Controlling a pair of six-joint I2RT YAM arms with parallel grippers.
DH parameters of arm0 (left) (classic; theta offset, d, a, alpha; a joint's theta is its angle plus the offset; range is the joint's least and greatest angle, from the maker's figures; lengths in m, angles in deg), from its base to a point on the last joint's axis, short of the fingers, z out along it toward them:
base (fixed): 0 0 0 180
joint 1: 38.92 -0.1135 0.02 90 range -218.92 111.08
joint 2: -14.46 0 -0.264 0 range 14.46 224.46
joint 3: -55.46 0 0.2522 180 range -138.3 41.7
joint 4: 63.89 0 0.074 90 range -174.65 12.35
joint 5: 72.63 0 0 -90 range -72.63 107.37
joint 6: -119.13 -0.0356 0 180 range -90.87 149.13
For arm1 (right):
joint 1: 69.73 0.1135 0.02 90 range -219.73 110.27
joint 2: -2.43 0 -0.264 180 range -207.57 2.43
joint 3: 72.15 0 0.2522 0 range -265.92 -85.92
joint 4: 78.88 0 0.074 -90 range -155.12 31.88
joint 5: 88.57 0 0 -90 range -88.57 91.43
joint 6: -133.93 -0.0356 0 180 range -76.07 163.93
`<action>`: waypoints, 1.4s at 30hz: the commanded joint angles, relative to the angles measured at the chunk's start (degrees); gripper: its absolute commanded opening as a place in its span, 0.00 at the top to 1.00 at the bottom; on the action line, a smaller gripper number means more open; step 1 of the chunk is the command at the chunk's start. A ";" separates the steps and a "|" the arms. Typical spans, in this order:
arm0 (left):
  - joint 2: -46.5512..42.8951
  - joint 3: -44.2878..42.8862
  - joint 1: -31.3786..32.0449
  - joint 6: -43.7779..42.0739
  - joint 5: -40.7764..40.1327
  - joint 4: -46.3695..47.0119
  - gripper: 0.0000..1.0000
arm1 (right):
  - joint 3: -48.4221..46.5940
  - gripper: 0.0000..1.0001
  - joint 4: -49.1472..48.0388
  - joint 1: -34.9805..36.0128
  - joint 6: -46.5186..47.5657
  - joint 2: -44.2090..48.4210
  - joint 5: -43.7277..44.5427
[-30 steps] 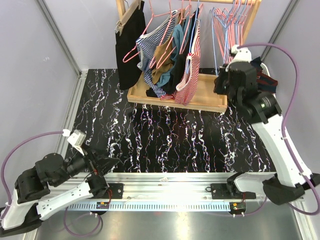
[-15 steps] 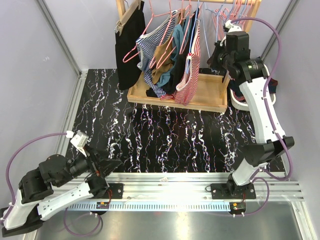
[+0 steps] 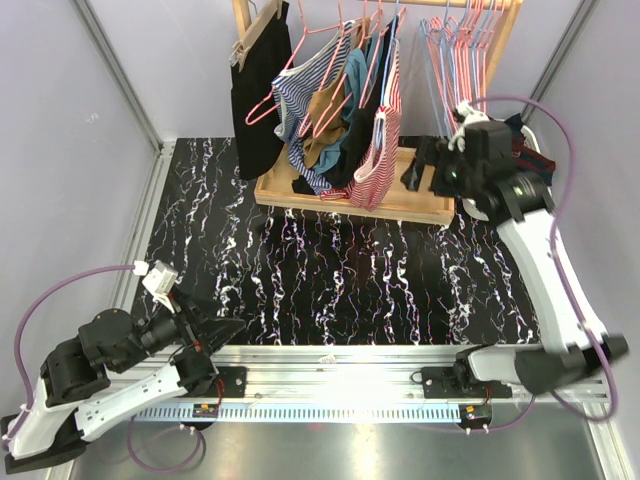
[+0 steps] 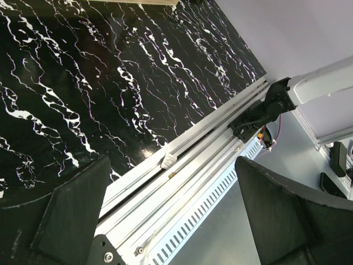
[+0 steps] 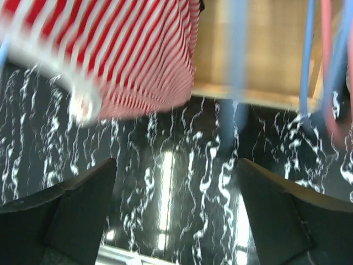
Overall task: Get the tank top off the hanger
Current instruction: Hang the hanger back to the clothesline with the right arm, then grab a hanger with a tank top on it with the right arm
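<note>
A red-and-white striped tank top (image 3: 378, 150) hangs on a blue hanger (image 3: 352, 50) at the wooden rack, among other hanging garments. In the right wrist view its striped hem (image 5: 127, 49) is blurred at the upper left. My right gripper (image 3: 418, 166) is open and holds nothing, just right of that tank top and apart from it, above the rack's wooden base (image 3: 425, 208). In its own view the right gripper (image 5: 176, 212) looks down on the marbled table. My left gripper (image 3: 215, 333) is open and empty, low by the near rail; the left gripper (image 4: 171, 212) sees the table and the rail.
Blue-striped, tan and dark tops (image 3: 310, 120) hang left of the striped one, and a black garment (image 3: 258, 90) is at the rack's left post. Several empty pink and blue hangers (image 3: 465, 50) hang at the right. A heap of clothes (image 3: 528, 152) lies behind the right arm.
The right arm came from the heap to the empty hangers, then dropped down and left toward the wooden base, and its jaws opened. The left arm stayed put.
</note>
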 commanded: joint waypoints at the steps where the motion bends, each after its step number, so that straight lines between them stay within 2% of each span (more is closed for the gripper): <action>1: 0.73 0.56 0.26 -0.37 1.21 4.54 0.01 | 6.73 0.00 -4.36 1.41 -1.09 12.71 -4.97; 3: 1.51 0.56 0.26 -0.38 1.21 5.42 0.01 | 11.41 0.00 -5.40 1.77 -1.53 16.42 -7.08; 4: 1.61 0.82 0.26 -0.46 1.56 5.95 0.01 | 16.74 0.01 -6.02 1.94 -1.96 18.18 -9.09; 5: 1.78 1.09 0.26 -0.55 1.74 7.09 0.01 | 19.58 0.05 -6.55 2.03 -3.27 21.33 -9.64; 6: 2.22 1.26 0.26 -0.47 1.83 7.53 0.01 | 22.57 0.19 -8.21 2.20 -4.16 22.84 -9.73; 7: 2.40 1.79 0.26 -0.47 2.26 8.06 0.01 | 29.38 0.33 -9.62 2.21 -5.12 24.16 -9.90; 8: 2.66 1.88 0.26 -0.38 2.44 8.76 0.01 | 32.67 0.58 -10.94 2.21 -7.40 26.44 -9.64; 9: 3.36 1.97 0.26 -0.55 2.70 9.03 0.01 | 35.66 0.95 -13.65 2.12 -9.33 27.42 -8.42; 10: 3.63 2.05 0.26 -0.47 2.97 9.29 0.02 | 42.13 1.00 -15.85 2.12 -11.18 28.39 -6.41; 13: 4.50 2.06 0.26 -0.38 3.32 10.35 0.02 | 52.35 1.00 -24.82 2.03 -15.67 28.32 0.87; 16: 5.03 1.44 0.26 -0.12 3.50 10.96 0.02 | 55.90 1.00 -32.90 1.24 -17.61 19.90 5.38; 21: 3.98 1.53 0.26 1.03 3.76 11.58 0.02 | 55.03 1.00 -47.48 -2.97 -19.11 0.65 3.81; 25: 3.02 1.88 0.26 1.82 4.46 11.49 0.01 | 49.67 1.00 -52.16 -6.05 -19.46 -11.31 2.49; 29: 2.22 1.79 0.26 2.00 4.20 10.53 0.01 | 45.63 1.00 -53.93 -9.21 -19.29 -22.20 1.70; 42: -1.29 2.84 0.26 3.40 3.58 9.56 0.01 | 32.10 1.00 -46.55 -15.90 -19.29 -29.52 1.35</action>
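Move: The wooden rack's base, at its front edge toward the right corner, lies about 10 cm ahead of the right hand, 7 cm to its right and some 31 cm below. The empty hangers hang 14 cm ahead, 6 cm right, near hand height; the striped tank top hangs 12 cm ahead, 7 cm left, 12 cm lower. The basket is roughly 20 cm ahead, 23 cm right, 28 cm below. From the left hand that edge is about 37 cm ahead, 35 cm right, 25 cm down. The rack base's front edge is what the right hand comes round to: already open and free of the hanger, it backs off some 10 cm while its fingers shut, sinks steeply by about 30 cm, then reaches forward and rightward low over the table until the closed tips rest against the edge, wrist turning clockwise and tipping down. The left hand drifts slightly right and up. ##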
